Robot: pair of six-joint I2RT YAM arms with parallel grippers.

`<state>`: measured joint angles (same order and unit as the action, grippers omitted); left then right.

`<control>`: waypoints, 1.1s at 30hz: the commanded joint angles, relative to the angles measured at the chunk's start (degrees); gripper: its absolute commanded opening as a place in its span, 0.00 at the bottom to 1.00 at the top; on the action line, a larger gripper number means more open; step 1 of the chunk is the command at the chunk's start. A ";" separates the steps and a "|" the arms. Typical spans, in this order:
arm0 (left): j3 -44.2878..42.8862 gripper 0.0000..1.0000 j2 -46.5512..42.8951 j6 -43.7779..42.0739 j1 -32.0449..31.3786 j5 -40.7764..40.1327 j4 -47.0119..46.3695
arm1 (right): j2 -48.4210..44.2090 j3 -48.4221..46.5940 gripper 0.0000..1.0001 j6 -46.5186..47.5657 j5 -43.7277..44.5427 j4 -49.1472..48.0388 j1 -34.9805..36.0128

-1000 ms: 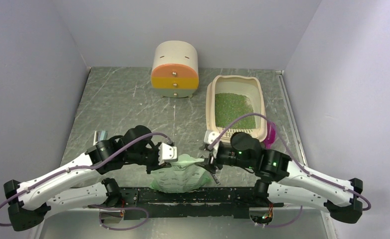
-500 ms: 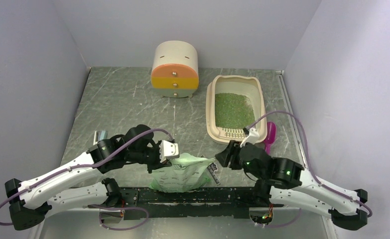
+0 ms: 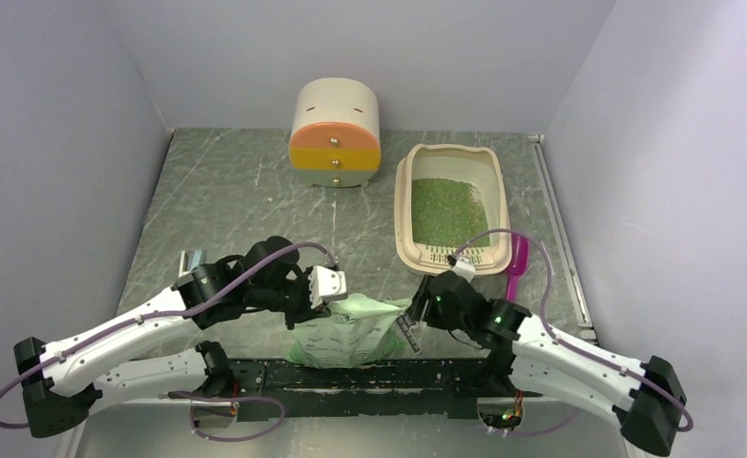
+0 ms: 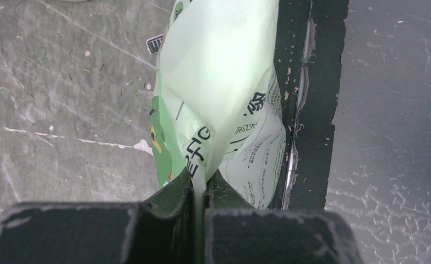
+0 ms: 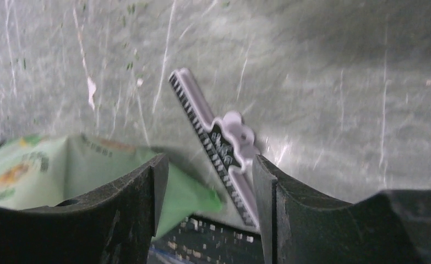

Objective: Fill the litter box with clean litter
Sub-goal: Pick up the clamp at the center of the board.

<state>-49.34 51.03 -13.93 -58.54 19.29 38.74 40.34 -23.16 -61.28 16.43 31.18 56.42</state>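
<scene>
The beige litter box (image 3: 404,205) stands at the back right, with green clean litter (image 3: 448,210) spread over its floor. A green printed bag (image 3: 345,332) (image 4: 218,82) sits at the near edge. My left gripper (image 3: 329,284) (image 4: 199,179) is shut on a fold of its top. My right gripper (image 3: 425,307) (image 5: 210,165) hovers open just right of the bag. The bag's green corner (image 5: 188,201) and a pale toothed bag clip (image 5: 218,140) (image 3: 408,330) show between its fingers, which grip neither.
A round beige-and-orange drawer unit (image 3: 336,134) stands at the back centre. A magenta scoop (image 3: 515,262) lies right of the litter box. A small metal piece (image 3: 191,260) lies at the left. A black rail (image 3: 369,372) runs along the near edge under the bag.
My right gripper has drawn back to the right, off the bag's side, with its jaws spreading wider. The left gripper has kept its hold on the bag in the same place.
</scene>
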 commanded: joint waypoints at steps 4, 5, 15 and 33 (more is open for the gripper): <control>-1.69 0.05 2.42 6.17 -0.17 -0.77 -5.93 | 10.34 1.57 0.56 12.75 -15.85 -16.19 -12.22; -1.41 0.05 2.85 6.89 -0.17 -1.63 -6.33 | 11.82 1.26 0.55 13.52 -16.12 -16.54 -12.30; 0.65 0.05 5.82 10.59 4.12 -0.98 -9.76 | 13.30 3.03 0.51 16.27 -17.42 -16.61 -12.43; -1.14 0.05 12.67 6.11 23.33 22.24 -9.75 | 14.15 4.52 0.03 19.12 -20.80 -20.76 -13.14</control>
<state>-47.05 61.60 -6.11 -38.24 31.92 29.89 55.68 -17.98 -44.10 -5.26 10.74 43.66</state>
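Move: Just below the right gripper, about 5 cm down, 1 cm ahead and 2 cm to its left, lies the clamp. From this hand the bag's body is some 13 cm left and 3 cm back, the litter box some 22 cm ahead and 8 cm right, the scoop about 9 cm ahead and 21 cm right. From the left hand, which already grips the bag's top, the clamp is about 17 cm right, 4 cm ahead and 16 cm lower. Sinking about 4 cm to the clamp, the right hand first eases forward a couple of centimetres, then draws left and back, turning some 15 degrees counter-clockwise. Its fingers partly close, reopen, then pinch the clamp near its middle. The left hand keeps its grip on the bag top, carrying it about 7 cm forward and slightly down while turning counter-clockwise and tilting. ##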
